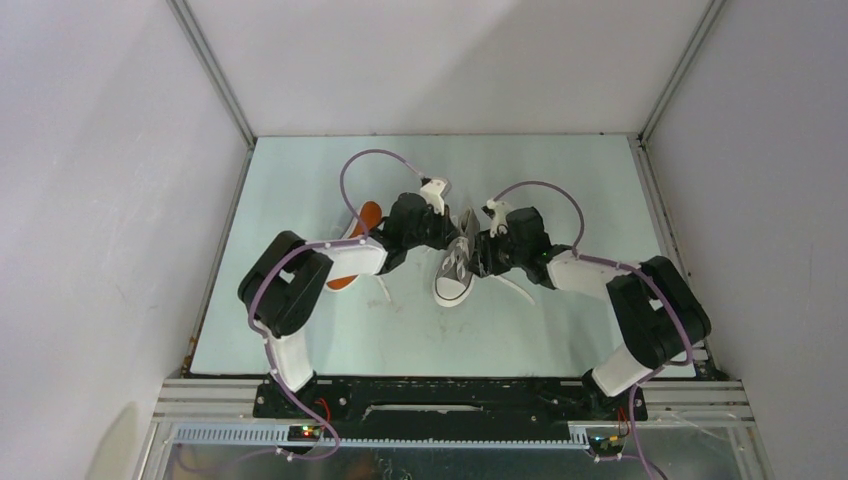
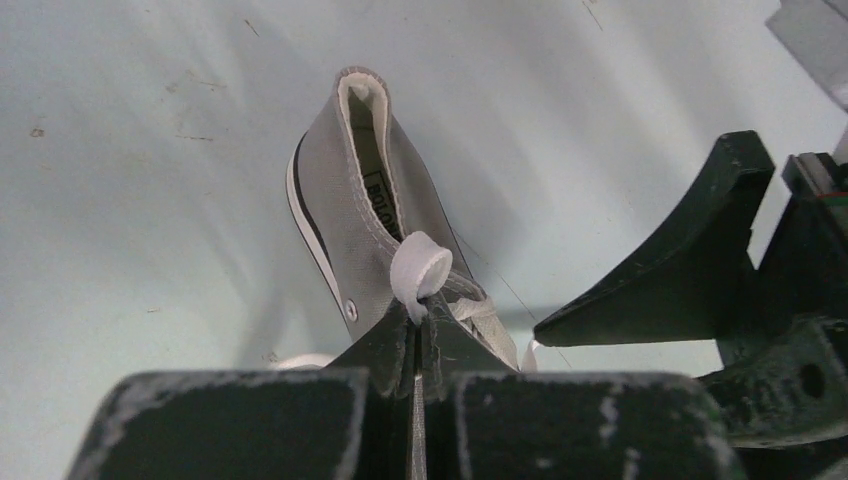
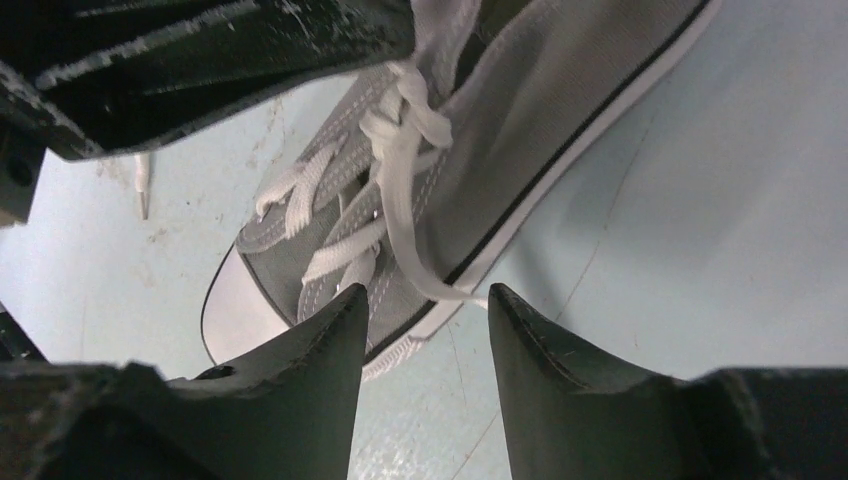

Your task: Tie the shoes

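Observation:
One grey shoe (image 1: pixel 455 272) lies mid-table, white toe cap toward the arms. My left gripper (image 2: pixel 418 322) is shut on a small loop of its white lace (image 2: pixel 421 268), just above the tongue and in front of the shoe's opening (image 2: pixel 360 150). In the right wrist view the shoe (image 3: pixel 520 130) shows a half-knotted lace (image 3: pixel 405 125); one strand (image 3: pixel 400 235) runs down over the sole edge. My right gripper (image 3: pixel 425 305) is open, with that strand's end just past its fingertips and nothing gripped. The second shoe (image 1: pixel 366 218) shows its orange sole, mostly hidden under my left arm.
Both grippers meet over the middle shoe, my right gripper (image 1: pixel 483 250) close beside the left gripper (image 1: pixel 452 238). A loose lace end (image 1: pixel 516 286) trails on the pale green table (image 1: pixel 560 330) to the shoe's right. Grey walls enclose the table on three sides.

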You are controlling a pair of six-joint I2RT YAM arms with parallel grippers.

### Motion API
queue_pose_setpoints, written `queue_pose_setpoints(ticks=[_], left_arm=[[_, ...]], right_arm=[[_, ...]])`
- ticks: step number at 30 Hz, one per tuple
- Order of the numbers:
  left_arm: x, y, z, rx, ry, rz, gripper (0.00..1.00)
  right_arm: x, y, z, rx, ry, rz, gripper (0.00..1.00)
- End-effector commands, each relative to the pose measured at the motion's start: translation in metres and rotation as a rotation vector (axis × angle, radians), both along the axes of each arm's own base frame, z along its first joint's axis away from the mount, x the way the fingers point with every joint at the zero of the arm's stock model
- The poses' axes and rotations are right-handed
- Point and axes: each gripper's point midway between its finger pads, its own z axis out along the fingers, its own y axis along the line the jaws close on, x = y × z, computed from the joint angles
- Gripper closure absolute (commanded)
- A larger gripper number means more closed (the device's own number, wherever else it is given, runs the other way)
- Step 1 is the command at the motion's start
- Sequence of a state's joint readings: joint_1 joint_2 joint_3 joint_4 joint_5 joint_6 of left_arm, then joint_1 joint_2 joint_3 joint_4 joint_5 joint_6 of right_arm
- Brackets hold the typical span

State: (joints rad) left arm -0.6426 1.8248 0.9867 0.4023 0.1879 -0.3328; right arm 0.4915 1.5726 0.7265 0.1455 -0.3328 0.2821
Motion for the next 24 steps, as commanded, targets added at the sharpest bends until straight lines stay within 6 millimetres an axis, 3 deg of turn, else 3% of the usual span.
queue_pose_setpoints(ticks=[1,4,5,9,14,21,24], left_arm=[[0.008,-0.008,0.013,-0.018,-0.018,-0.023,1.00],[0.012,-0.004,0.011,0.003,-0.010,0.003,1.00],[0.013,-0.002,0.010,0.015,-0.002,0.013,1.00],[0.019,0.009,0.007,0.067,0.027,0.072,1.00],[0.025,0.023,0.000,0.151,0.061,0.136,1.00],[0.022,0.033,0.010,0.179,0.040,0.157,1.00],[0.019,0.040,0.013,0.192,0.028,0.172,1.00]], right_arm=[[0.027,0.020,0.021,0.018,-0.118,0.053,0.55],[0.029,0.020,0.021,0.013,-0.116,0.044,0.72],[0.030,0.017,0.021,0.001,-0.112,0.028,0.83],[0.028,0.002,0.021,-0.027,-0.116,-0.039,1.00],[0.025,-0.023,0.020,-0.058,-0.108,-0.139,1.00],[0.019,-0.056,0.025,-0.087,-0.090,-0.284,1.00],[0.012,-0.061,0.029,-0.076,-0.088,-0.295,1.00]])
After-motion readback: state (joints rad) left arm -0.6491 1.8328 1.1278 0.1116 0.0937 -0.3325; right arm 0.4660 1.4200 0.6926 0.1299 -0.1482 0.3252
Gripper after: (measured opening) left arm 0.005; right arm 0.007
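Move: The loose lace hanging off the grey shoe's right side crosses just between the right hand's open fingers, about 1 cm ahead, 1 cm left and 1 cm below. The knot it comes from sits some 6 cm ahead, 4 cm left and slightly higher; its tail lies about 9 cm right and 6 cm back, 4 cm lower. From the left hand, already holding a loop, that lace is about 6 cm back, 6 cm right and 4 cm down, the knot 2 cm right, 1 cm back and 3 cm down. The right fingers close on the loose lace from about half open to shut, easing about a centimetre forward and left as they pinch it, then draw it right and upward away from the knot, roughly 4 cm across and 3.5 cm up, turning some 10 degrees clockwise. The left hand keeps its loop pinched above the shoe throat, drifting about a centimetre left and tilting a little. ##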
